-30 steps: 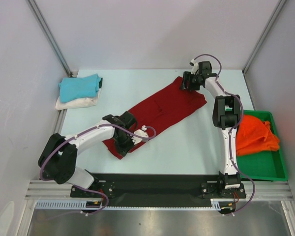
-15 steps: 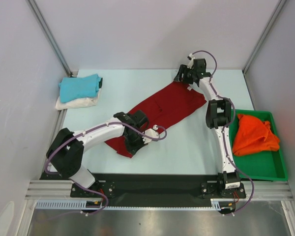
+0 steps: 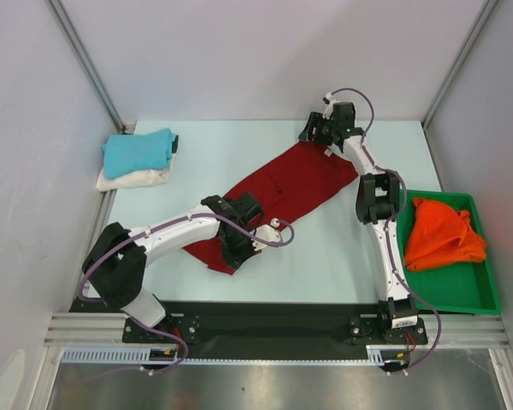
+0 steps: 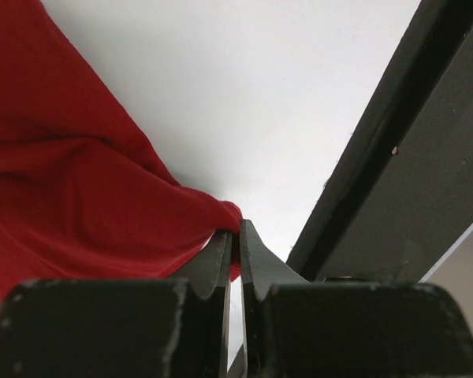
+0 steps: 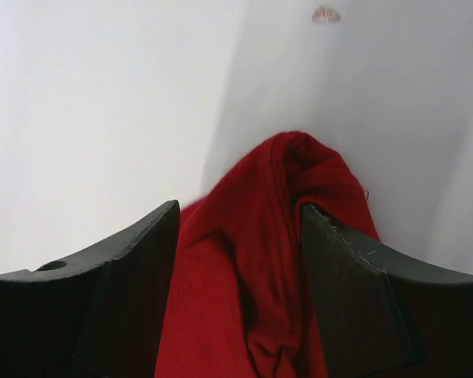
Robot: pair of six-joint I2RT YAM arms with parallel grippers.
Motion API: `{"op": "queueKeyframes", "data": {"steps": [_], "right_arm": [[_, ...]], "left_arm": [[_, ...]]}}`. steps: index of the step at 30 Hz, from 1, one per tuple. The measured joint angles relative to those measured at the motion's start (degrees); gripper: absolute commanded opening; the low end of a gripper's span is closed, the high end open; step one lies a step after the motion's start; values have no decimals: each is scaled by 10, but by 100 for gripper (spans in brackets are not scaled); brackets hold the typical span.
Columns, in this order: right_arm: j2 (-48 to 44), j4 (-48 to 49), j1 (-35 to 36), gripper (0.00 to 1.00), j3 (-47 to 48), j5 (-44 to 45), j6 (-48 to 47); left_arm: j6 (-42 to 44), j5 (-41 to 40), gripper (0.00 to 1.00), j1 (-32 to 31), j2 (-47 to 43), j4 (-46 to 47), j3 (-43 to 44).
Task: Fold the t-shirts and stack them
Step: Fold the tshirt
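Note:
A dark red t-shirt (image 3: 278, 192) lies stretched diagonally across the middle of the table. My left gripper (image 3: 238, 249) is at its near end, shut on a pinch of the red cloth (image 4: 102, 205), which bunches just ahead of the left gripper (image 4: 238, 230). My right gripper (image 3: 318, 137) is at the shirt's far corner. There the right gripper (image 5: 240, 214) stands open, with a ridge of red cloth (image 5: 252, 260) between its fingers. A turquoise t-shirt (image 3: 138, 151) lies folded on a cream one (image 3: 132, 178) at the far left. An orange t-shirt (image 3: 443, 233) is crumpled in the tray.
The green tray (image 3: 463, 295) sits at the right edge of the table, beside the right arm's base. A black strip (image 3: 265, 320) runs along the near edge, close to my left gripper. White walls with metal posts enclose the table.
My left gripper has slid right along the near side, taking the red shirt's near end with it. My right gripper has shifted slightly left and farther back over the shirt's far corner.

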Motion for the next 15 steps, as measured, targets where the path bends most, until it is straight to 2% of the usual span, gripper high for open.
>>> {"op": "queueKeyframes", "data": {"steps": [7, 15], "right_arm": [[-90, -51, -18, 69, -121, -5, -53], [-173, -117, -88, 66, -216, 2, -113]], "left_arm": [[0, 0, 8, 0, -25, 0, -30], [0, -2, 8, -1, -30, 6, -31]]}}
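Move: The right hand, open, is just short of the folded t-shirt's far corner, which lies about 3 cm ahead of it. The shirt's right corner, apparently next, is some 13 cm back and 14 cm to its right, a few centimetres lower. Between them lies the white tag, about 5 cm back and 6 cm to the right of the hand. From the left hand, that right corner lies roughly 38 cm ahead and 35 cm to the right. The right hand leaves the far corner and sweeps low over the shirt's tagged end, about 11 cm to the right and 7 cm back towards the right corner, first pulling back and then swinging mostly right. On the way its fingers stay open and tip some 15 degrees steeper, while the left hand keeps the near end pinched between its shut fingers and eases only about a centimetre back and left. ##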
